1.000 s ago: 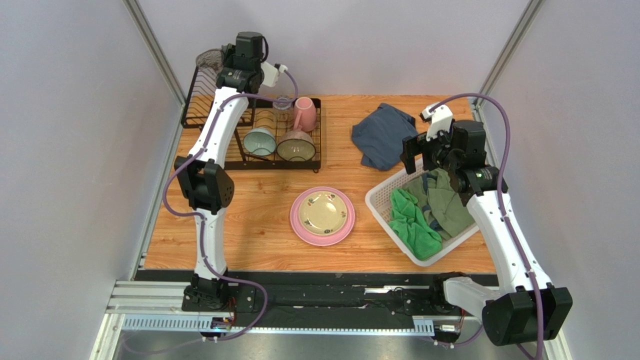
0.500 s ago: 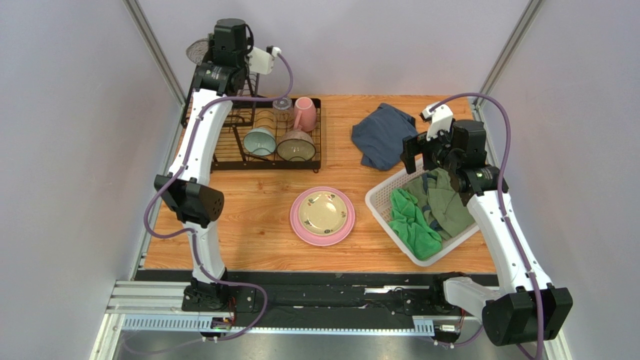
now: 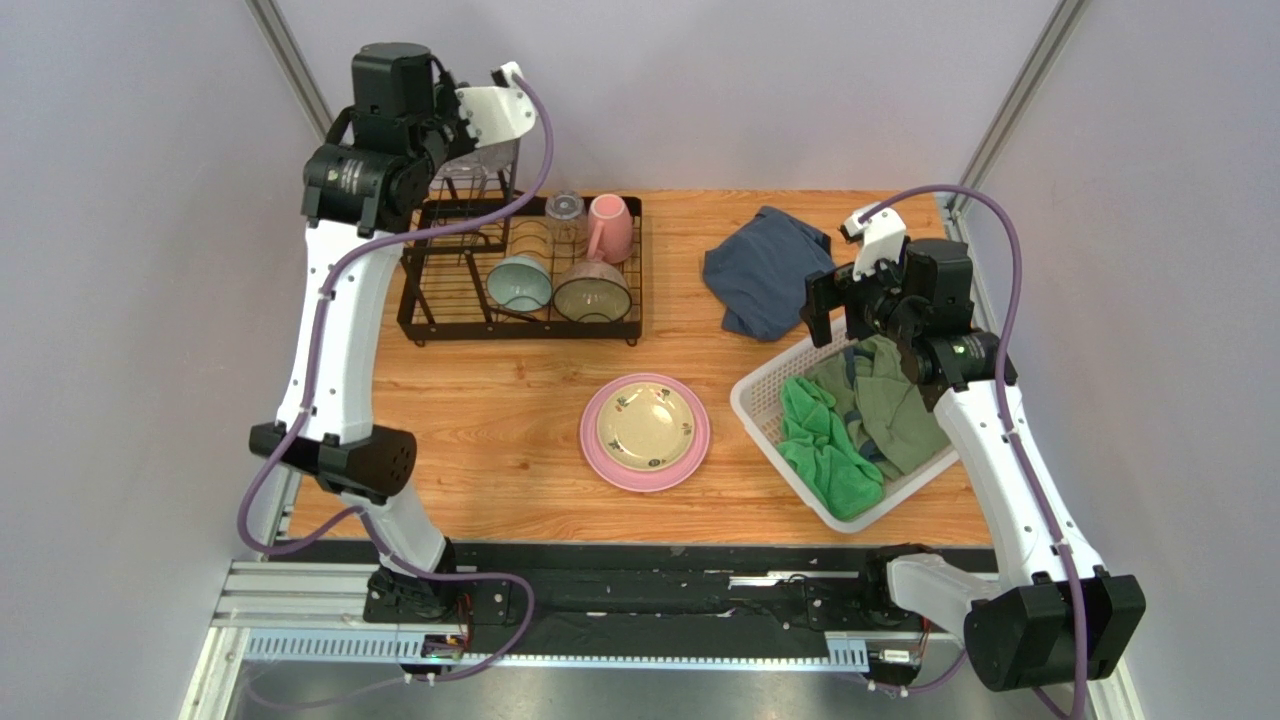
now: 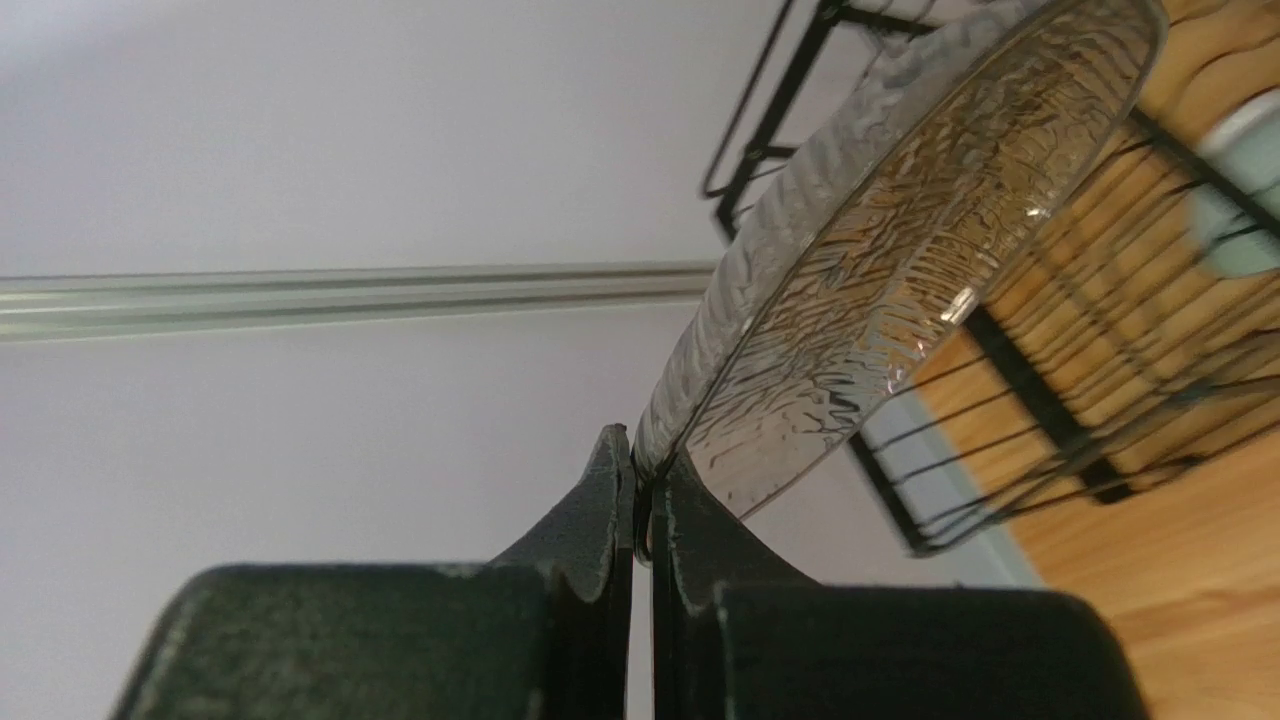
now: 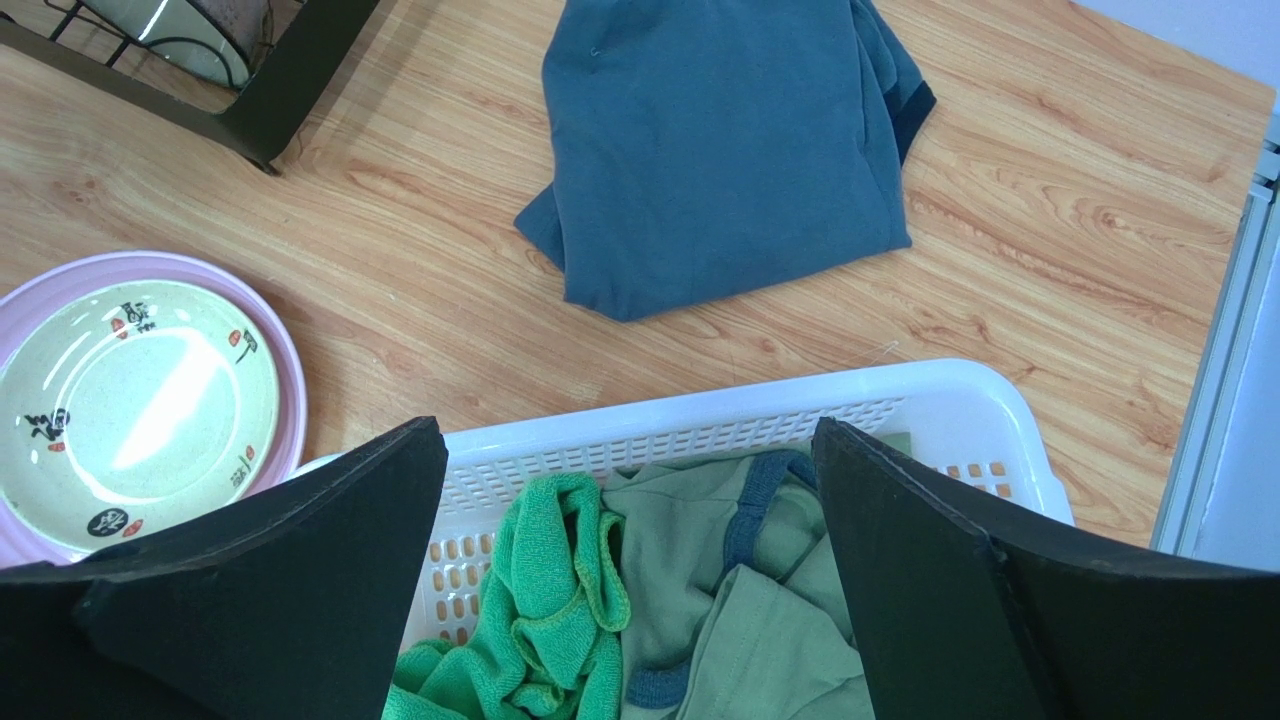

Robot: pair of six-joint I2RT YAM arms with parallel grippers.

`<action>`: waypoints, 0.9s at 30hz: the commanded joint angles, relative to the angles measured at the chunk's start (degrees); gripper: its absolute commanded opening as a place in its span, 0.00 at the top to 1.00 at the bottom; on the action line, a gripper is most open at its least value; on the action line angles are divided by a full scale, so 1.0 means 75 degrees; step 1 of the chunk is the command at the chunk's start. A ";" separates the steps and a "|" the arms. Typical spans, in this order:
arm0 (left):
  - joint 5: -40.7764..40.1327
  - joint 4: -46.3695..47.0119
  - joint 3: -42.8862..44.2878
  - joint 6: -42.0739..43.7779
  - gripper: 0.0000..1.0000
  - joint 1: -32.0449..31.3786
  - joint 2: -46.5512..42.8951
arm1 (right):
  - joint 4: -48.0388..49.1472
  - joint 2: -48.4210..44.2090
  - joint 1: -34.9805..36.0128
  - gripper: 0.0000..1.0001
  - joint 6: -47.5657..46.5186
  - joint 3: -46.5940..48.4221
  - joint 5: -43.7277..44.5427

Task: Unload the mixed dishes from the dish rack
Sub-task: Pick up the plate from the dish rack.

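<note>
My left gripper (image 4: 646,510) is shut on the rim of a clear patterned glass plate (image 4: 902,255), held high above the left end of the black wire dish rack (image 3: 451,327). The rack holds a pale teal bowl (image 3: 520,282), a tan bowl (image 3: 592,293), a pink mug (image 3: 609,225) and a glass tumbler (image 3: 564,215). A cream plate (image 3: 649,420) lies on a pink plate (image 3: 591,438) on the table in front of the rack. At the right, my right gripper (image 5: 624,450) hangs open and holds nothing.
A white lattice basket (image 3: 763,393) with green clothes sits under the right gripper at the table's right side. A folded blue garment (image 3: 766,270) lies behind it. Grey walls stand close on both sides and behind the rack.
The left arm has risen and swung left and back from the rack with the glass plate in its grip. The right arm has not moved.
</note>
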 commanded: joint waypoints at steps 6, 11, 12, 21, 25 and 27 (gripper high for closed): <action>0.4080 -0.0543 -0.2815 -0.4299 1.00 -0.0041 -0.2139 | 0.0092 0.0084 0.0015 0.01 -0.0044 0.0333 -0.0105; 0.5639 0.0183 -0.4432 -0.5726 1.00 -0.0041 -0.2609 | 0.0092 0.0073 0.0015 0.01 -0.0032 0.0345 -0.0082; 0.5943 0.0254 -0.4574 -0.5951 1.00 -0.0041 -0.2574 | 0.0103 0.0084 0.0026 0.01 -0.0009 0.0333 -0.0082; 0.7070 0.0160 -0.5431 -0.7616 1.00 -0.0041 -0.0841 | 0.0092 0.0166 0.0015 0.01 -0.0008 0.0345 -0.0035; 0.7400 0.0195 -0.5572 -0.7933 1.00 -0.0193 -0.0149 | 0.0068 0.0260 0.0015 0.01 -0.0032 0.0356 0.0012; 0.7306 0.0336 -0.5689 -0.8015 1.00 -0.0298 0.0074 | 0.0068 0.0283 0.0026 0.01 -0.0055 0.0368 0.0035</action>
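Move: The left hand already holds the clear plate by its rim. The stack of pink and cream plates it is carried towards lies about 22 cm back, 26 cm to its right and 45 cm below. The blue bowl is roughly 1 cm back and 8 cm right, the brown bowl 3 cm back and 17 cm right, both some 40 cm down. From the idle right hand, the stack is about 11 cm back, 20 cm left and 23 cm down. Left hand keeps its pinch, sweeping about 27 cm down, right and back towards the stack, fingers tipping steeply downward. ##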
